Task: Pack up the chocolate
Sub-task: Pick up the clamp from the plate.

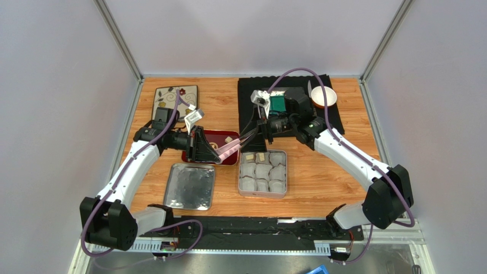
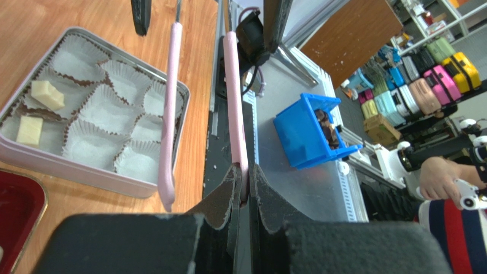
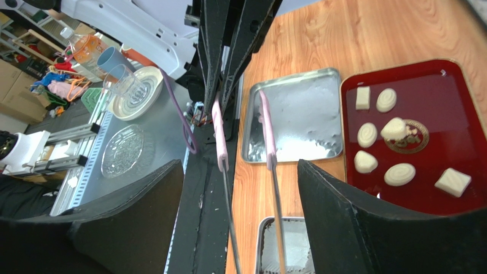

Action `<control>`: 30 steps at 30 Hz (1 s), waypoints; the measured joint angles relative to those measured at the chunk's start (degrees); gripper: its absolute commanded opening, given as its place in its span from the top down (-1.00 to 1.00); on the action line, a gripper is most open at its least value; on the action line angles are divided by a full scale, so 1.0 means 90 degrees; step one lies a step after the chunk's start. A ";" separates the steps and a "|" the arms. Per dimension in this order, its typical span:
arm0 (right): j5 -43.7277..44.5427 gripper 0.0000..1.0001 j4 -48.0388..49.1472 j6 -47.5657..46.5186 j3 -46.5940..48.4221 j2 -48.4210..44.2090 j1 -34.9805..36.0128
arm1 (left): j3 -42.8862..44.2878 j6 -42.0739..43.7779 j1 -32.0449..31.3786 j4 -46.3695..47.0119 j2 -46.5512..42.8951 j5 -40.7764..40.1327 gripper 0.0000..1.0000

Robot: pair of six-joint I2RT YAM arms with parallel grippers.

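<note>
Several cream chocolate pieces [image 3: 366,135] lie in the red tray [image 3: 457,114]. Two more pieces [image 2: 47,94] sit in paper cups inside the pink tin [image 2: 86,174], which stands just right of the red tray [image 1: 220,137] in the top view. My left gripper [image 2: 246,171] is shut on one arm of pink-handled tongs [image 2: 234,103]; their other arm [image 2: 167,142] hangs free. The tongs' metal blades [image 3: 273,200] pass between the wide-apart fingers of my right gripper [image 3: 240,165], which is open above the tin's far edge. In the top view the left gripper [image 1: 200,147] is over the red tray and the right gripper [image 1: 264,134] is beside it.
A silver lid [image 1: 190,186] lies in front of the red tray. A black mat [image 1: 246,91] at the back right carries a green object [image 1: 278,104] and an orange-rimmed bowl [image 1: 323,97]. A patterned square plate [image 1: 174,101] sits at the back left.
</note>
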 measured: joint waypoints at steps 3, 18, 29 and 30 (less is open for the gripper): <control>0.0015 -0.47 -0.0245 -0.0117 0.0039 0.0117 0.0051 | -0.0112 -0.0070 -0.0002 0.0080 -0.0002 -0.0002 1.00; 0.0068 -0.16 -0.0350 -0.0104 0.0121 0.0138 0.0078 | -0.0216 -0.0260 -0.0012 0.0379 -0.0002 0.0002 1.00; 0.0168 0.17 -0.0202 0.0095 0.0121 0.0134 0.0163 | -0.0413 -0.0430 -0.0017 0.0590 -0.0010 0.0049 1.00; 0.0187 0.20 -0.0202 0.0114 0.0121 0.0134 0.0172 | -0.0435 -0.0471 -0.0017 0.0631 -0.0010 0.0066 1.00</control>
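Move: The left hand already holds the clamp by the end of one pink handle. The clamp's middle lies about 7 cm to the left hand's right, 4 cm ahead and 1 cm above it. From the right hand, its open fingers already straddling the clamp's metal arms, that middle is roughly 3 cm to the left, 2 cm back and 1 cm below. The chocolate box lies about 5 cm right and 3 cm back, the red tray some 12 cm left and 5 cm ahead, both around 25 cm down. Almost on the spot, dipping about 1 cm, then rising part of the way back and easing just under 1 cm left along the clamp, the right hand steadily closes its fingers from three quarters open to under half. One finger comes to press the free arm inward. The left hand keeps its pinch on the other handle, sinking about 1 cm. ##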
